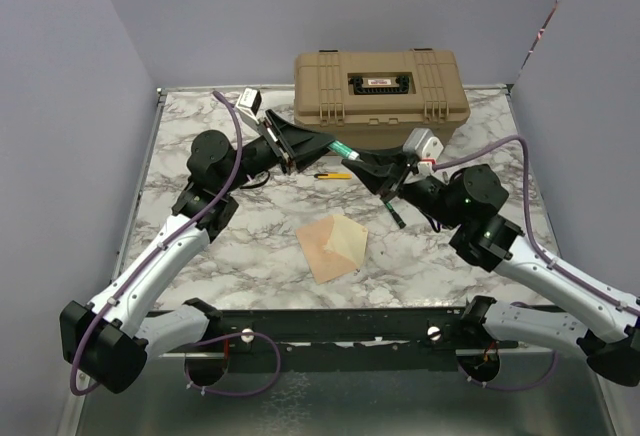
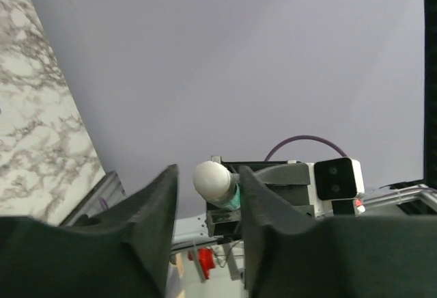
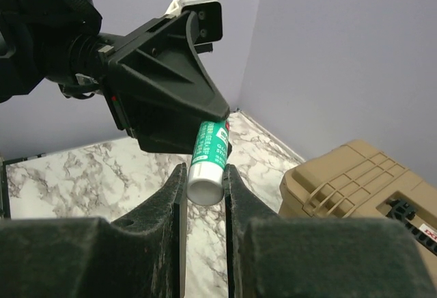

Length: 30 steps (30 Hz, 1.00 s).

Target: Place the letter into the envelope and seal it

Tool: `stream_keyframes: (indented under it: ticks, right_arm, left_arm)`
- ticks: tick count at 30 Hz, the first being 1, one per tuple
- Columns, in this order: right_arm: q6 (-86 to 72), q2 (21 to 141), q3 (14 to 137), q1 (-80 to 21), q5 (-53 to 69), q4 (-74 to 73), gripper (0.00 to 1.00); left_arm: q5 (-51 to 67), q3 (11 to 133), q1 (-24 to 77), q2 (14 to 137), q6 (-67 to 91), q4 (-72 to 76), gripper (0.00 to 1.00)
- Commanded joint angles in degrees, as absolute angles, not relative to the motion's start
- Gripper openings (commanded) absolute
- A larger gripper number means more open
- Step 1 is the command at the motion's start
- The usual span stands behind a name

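The envelope (image 1: 335,244) lies flat on the marble table near the front, peach-tan, its pale yellow flap folded open. No separate letter shows; it is hidden or out of view. Above the table's back half both grippers meet end to end around a green glue stick (image 1: 341,148). My right gripper (image 3: 205,175) is shut on the stick's flat base end (image 3: 210,153). My left gripper (image 2: 208,175) stands open around the white cap (image 2: 213,180), with a gap between the cap and the left finger. Both grippers hang well behind the envelope.
A tan toolbox (image 1: 380,86) stands closed at the back of the table, just behind the two grippers. A small yellow pen-like thing (image 1: 333,175) lies under them, and a dark stick (image 1: 397,216) lies by the right arm. Purple walls close in both sides.
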State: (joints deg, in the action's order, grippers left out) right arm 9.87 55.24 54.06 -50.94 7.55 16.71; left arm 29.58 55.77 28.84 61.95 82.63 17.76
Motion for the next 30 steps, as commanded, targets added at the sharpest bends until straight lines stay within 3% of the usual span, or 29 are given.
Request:
stream_keyframes:
  ticks: [1,4,6,10,14,19,25,30]
  right_arm:
    - [8.8,56.2,53.5,-51.1,4.7,17.3,0.01]
    - [9.1,56.5,53.1,-51.1,3.9,18.5,0.02]
    - [9.7,56.7,52.6,-51.1,4.7,20.0,0.10]
    - [10.4,58.8,52.5,-51.1,7.4,23.7,0.43]
    - [10.4,61.7,51.7,-51.1,8.2,30.5,0.55]
    - [10.3,63.6,49.9,-51.1,8.4,37.4,0.57]
    - [10.4,63.0,47.1,-51.1,7.0,43.6,0.49]
    - [10.6,61.9,46.5,-51.1,7.6,44.2,0.58]
  left_arm:
    - [32.6,56.8,28.7,61.7,81.3,15.9,0.30]
    - [32.8,57.0,28.7,61.7,80.9,15.6,0.12]
    - [32.9,57.3,28.8,61.9,80.7,15.5,0.00]
    - [32.9,57.8,29.0,62.6,82.3,15.5,0.00]
    - [32.8,57.5,29.0,63.1,85.4,17.6,0.00]
    - [33.3,57.0,29.1,63.7,89.7,21.7,0.00]
    - [33.4,56.3,29.0,64.0,91.8,24.3,0.00]
    - [33.1,55.7,29.0,64.0,92.0,24.7,0.00]
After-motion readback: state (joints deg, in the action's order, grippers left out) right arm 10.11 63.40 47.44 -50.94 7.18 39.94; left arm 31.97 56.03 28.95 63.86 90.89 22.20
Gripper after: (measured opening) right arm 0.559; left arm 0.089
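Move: The glue stick bridges the two grippers: its middle lies about 3 cm right of and 2 cm back from the left hand point, and about 2 cm left of and 2 cm ahead of the right one, which grips its near white end. Some 35 cm below, the envelope lies under the left hand, 1 cm right and 1 cm back; the yellow cutter lies 15 cm ahead of that hand and 1 cm right. Hold the left gripper nearly in place and shut its half-open fingers on the glue stick's left-hand white end. Keep the right grip until they are shut, then open the right fingers and move that gripper about 3 cm left and forward along the stick towards the left gripper, ending slightly lower, its open fingers astride the near white end. ##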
